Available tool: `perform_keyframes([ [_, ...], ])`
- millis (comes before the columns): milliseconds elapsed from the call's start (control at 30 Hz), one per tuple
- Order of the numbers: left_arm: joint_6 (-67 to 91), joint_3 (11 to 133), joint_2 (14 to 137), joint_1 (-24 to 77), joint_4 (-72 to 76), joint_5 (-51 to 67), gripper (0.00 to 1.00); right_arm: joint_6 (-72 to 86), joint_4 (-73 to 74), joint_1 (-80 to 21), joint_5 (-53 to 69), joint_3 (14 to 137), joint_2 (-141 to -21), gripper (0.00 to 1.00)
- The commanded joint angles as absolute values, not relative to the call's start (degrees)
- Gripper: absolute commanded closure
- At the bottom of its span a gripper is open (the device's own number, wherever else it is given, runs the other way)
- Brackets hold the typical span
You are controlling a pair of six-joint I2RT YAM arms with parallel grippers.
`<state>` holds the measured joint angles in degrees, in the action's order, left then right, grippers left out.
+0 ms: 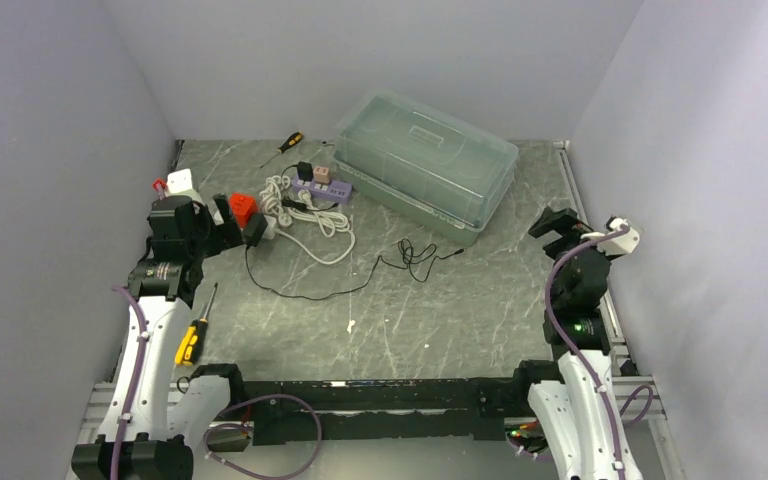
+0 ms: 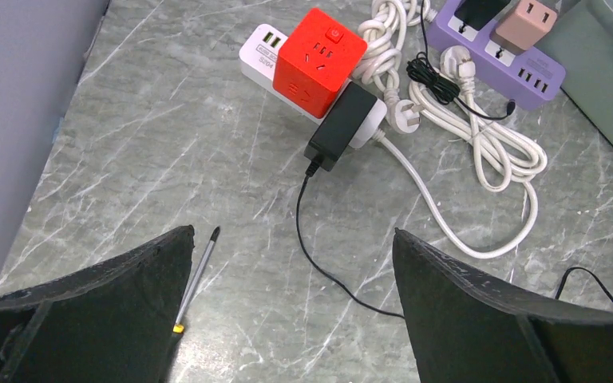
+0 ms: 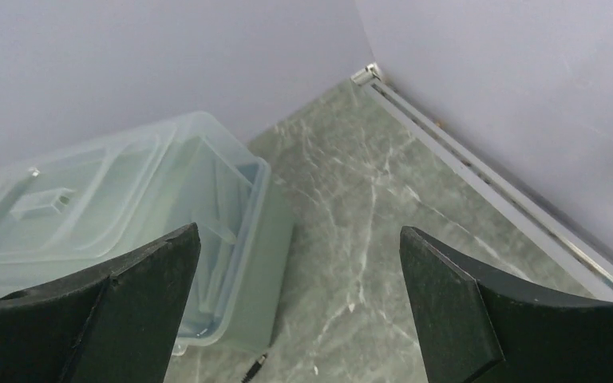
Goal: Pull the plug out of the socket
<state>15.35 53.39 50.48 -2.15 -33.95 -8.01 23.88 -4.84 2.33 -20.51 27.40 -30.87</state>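
A black adapter plug (image 2: 341, 126) sits in a white power strip (image 2: 259, 48), beside a red cube socket (image 2: 319, 62) on the same strip. A thin black cable (image 2: 319, 255) runs from the adapter toward me. My left gripper (image 2: 293, 235) is open and empty above the table, short of the adapter, with the cable passing between its fingers. In the top view the left gripper (image 1: 222, 228) is just left of the red cube (image 1: 243, 207) and the adapter (image 1: 256, 231). My right gripper (image 1: 560, 225) is open and empty at the far right, and shows open in its wrist view (image 3: 299, 231).
A purple power strip (image 2: 499, 60) holds a black and a pink plug. A coiled white cable (image 2: 479, 144) lies beside it. A clear lidded bin (image 1: 425, 165) stands at the back. One screwdriver (image 1: 190, 340) lies near the left arm, another (image 1: 285, 145) at the back.
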Motion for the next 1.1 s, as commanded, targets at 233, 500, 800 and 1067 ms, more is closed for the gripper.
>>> perform_keyframes([
  [233, 14.94, 54.91, 50.80, -2.01, -32.82, -7.07, 0.01, 20.26, 2.50, 2.29, -7.00, 31.05, -33.41, 0.00],
  [500, 12.71, 53.54, 50.58, -2.00, -30.98, 1.51, 0.01, 14.87, -0.44, -3.53, 13.97, 32.26, -40.64, 0.09],
  [800, 13.89, 54.86, 56.26, -1.94, -33.05, 5.41, 0.01, 12.67, 0.87, -36.41, 0.13, 41.07, -57.25, 0.13],
  [1067, 15.47, 55.95, 58.16, -2.54, -35.16, 0.31, 0.01, 11.60, -1.61, -54.36, -2.19, 61.34, -87.41, 0.27],
])
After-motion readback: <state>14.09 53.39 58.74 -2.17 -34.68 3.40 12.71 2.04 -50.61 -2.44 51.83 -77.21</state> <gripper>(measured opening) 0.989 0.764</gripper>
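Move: The plug, a black adapter in the white power strip, lies about 12 cm ahead of the left hand, 4 cm to its right and 19 cm below. Beside it, the red cube stands roughly 17 cm ahead of that hand and level sideways; the purple strip is some 21 cm ahead and 19 cm right. From the right hand, the plug lies about 59 cm left, 12 cm ahead; the black cord tangle is 22 cm left, 6 cm ahead. Towards the plug from the far right, the empty right hand sweeps about 38 cm left across the open table, sinking some 9 cm, swinging roughly 70 degrees counter-clockwise, tipping down and partly narrowing its fingers. The left hand, still wide open, shifts right, then sinks towards the plug while turning slightly clockwise and tipping down. Neither hand touches anything. ##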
